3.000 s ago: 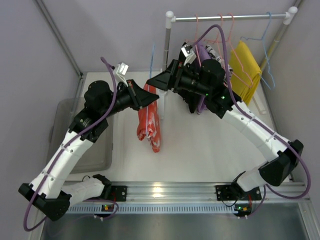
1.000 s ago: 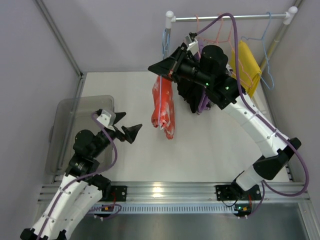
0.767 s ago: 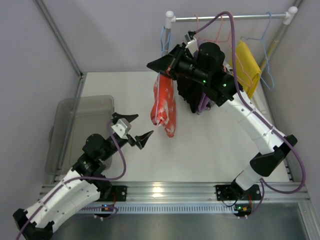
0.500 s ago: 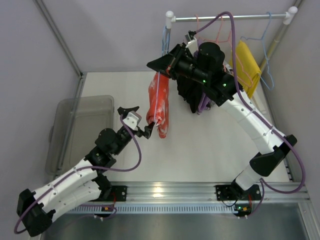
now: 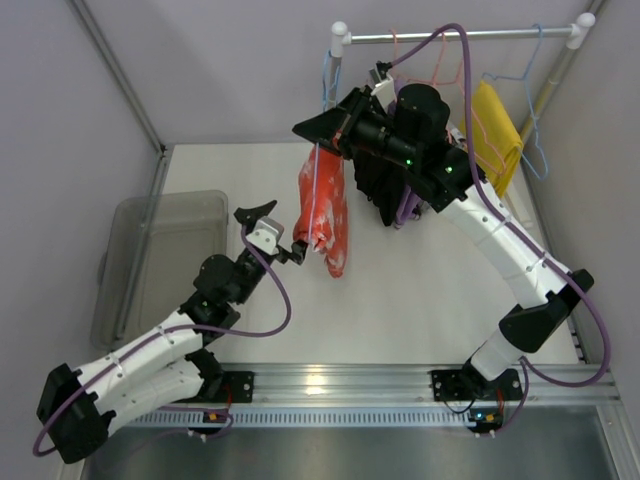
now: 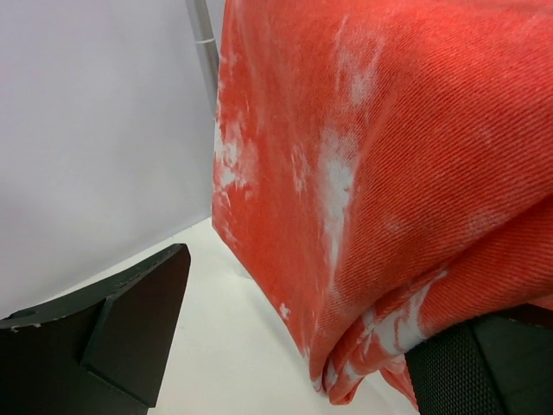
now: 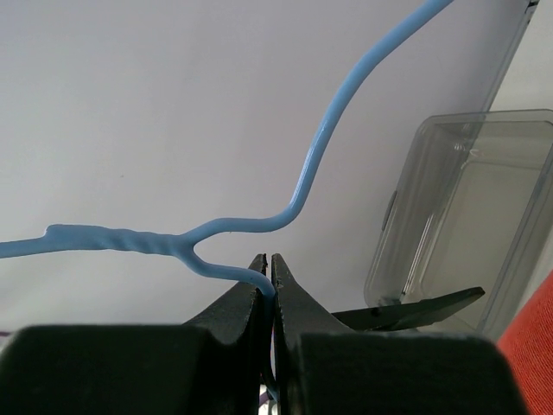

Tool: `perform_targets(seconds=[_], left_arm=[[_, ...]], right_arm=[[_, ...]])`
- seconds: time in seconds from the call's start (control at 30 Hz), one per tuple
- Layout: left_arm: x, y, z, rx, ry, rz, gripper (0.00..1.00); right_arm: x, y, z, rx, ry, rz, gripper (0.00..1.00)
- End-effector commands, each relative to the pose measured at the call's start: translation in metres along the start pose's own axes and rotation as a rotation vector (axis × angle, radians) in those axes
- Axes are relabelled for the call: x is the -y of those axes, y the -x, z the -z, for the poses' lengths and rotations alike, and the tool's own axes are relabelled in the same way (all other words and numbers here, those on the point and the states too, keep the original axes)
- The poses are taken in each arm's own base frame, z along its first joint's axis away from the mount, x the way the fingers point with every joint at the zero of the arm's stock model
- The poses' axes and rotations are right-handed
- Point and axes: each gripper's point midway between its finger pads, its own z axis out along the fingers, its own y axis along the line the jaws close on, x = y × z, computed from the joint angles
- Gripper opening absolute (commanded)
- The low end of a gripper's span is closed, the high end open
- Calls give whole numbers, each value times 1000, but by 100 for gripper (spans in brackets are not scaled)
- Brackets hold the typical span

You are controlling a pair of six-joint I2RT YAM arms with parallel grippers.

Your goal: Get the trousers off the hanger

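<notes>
The orange-red trousers (image 5: pixel 321 205) hang folded over the light-blue hanger (image 5: pixel 327 78), well above the table. My right gripper (image 5: pixel 300 129) is shut on the hanger's wire just below the hook, and the wrist view shows the hanger (image 7: pixel 320 147) pinched at the tips of the right gripper (image 7: pixel 271 259). My left gripper (image 5: pixel 277 232) is open at the trousers' lower end. In its wrist view the trousers (image 6: pixel 371 173) hang between the wide jaws of the left gripper (image 6: pixel 294 354), close to the right finger (image 6: pixel 484 367).
A clear plastic bin (image 5: pixel 150 250) sits at the table's left. The rail (image 5: pixel 460 35) at the back carries pink hangers (image 5: pixel 440 60), a black garment (image 5: pixel 375 195), a yellow cloth (image 5: pixel 490 135) and another blue hanger (image 5: pixel 535 100). The rail's post (image 6: pixel 203 35) stands behind the trousers.
The right gripper took over the hanger and trousers from the left gripper. The left arm drew back toward the bin, then swung right until its open jaws reached the trousers' lower end.
</notes>
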Motion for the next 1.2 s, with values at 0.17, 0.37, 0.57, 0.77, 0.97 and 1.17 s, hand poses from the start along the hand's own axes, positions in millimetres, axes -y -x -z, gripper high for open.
perform_targets(seconds=[0.17, 0.37, 0.57, 0.77, 0.97, 1.17], left_arm=[[-1, 44, -14, 161, -5, -9, 97], [-1, 52, -22, 183, -4, -25, 92], [-7, 63, -26, 200, 21, -36, 75], [-3, 67, -29, 197, -6, -65, 33], [-13, 84, -27, 195, 19, -82, 0], [-26, 141, -25, 252, 37, -26, 0]], right_arm=[[-83, 24, 29, 78, 239, 61, 0], [-84, 20, 30, 65, 245, 58, 0], [-79, 14, 30, 47, 238, 48, 0], [-83, 12, 32, 46, 250, 62, 0], [-67, 16, 39, 70, 209, 121, 0], [9, 10, 46, 62, 52, 181, 0]])
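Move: The red trousers hang from the hanger held by the right gripper. Their middle is about 8 cm to the left hand's right, 4 cm ahead and 5 cm above it. The black trousers hang some 13 cm right of them and 5 cm farther out, while the clear box lies about 30 cm to the left hand's left, level with it and 28 cm lower. From the right hand the red trousers' middle is roughly 17 cm below and 3 cm back. Ease the open left gripper about 2 cm right and slightly forward onto the near left edge of the red trousers, then close it while rising to pinch the cloth, about 5 cm up in all. Keep the right gripper shut on the blue hanger, holding it in place until the pinch is made, then draw it some 3 cm down and 2 cm right, against the lifting left hand. ##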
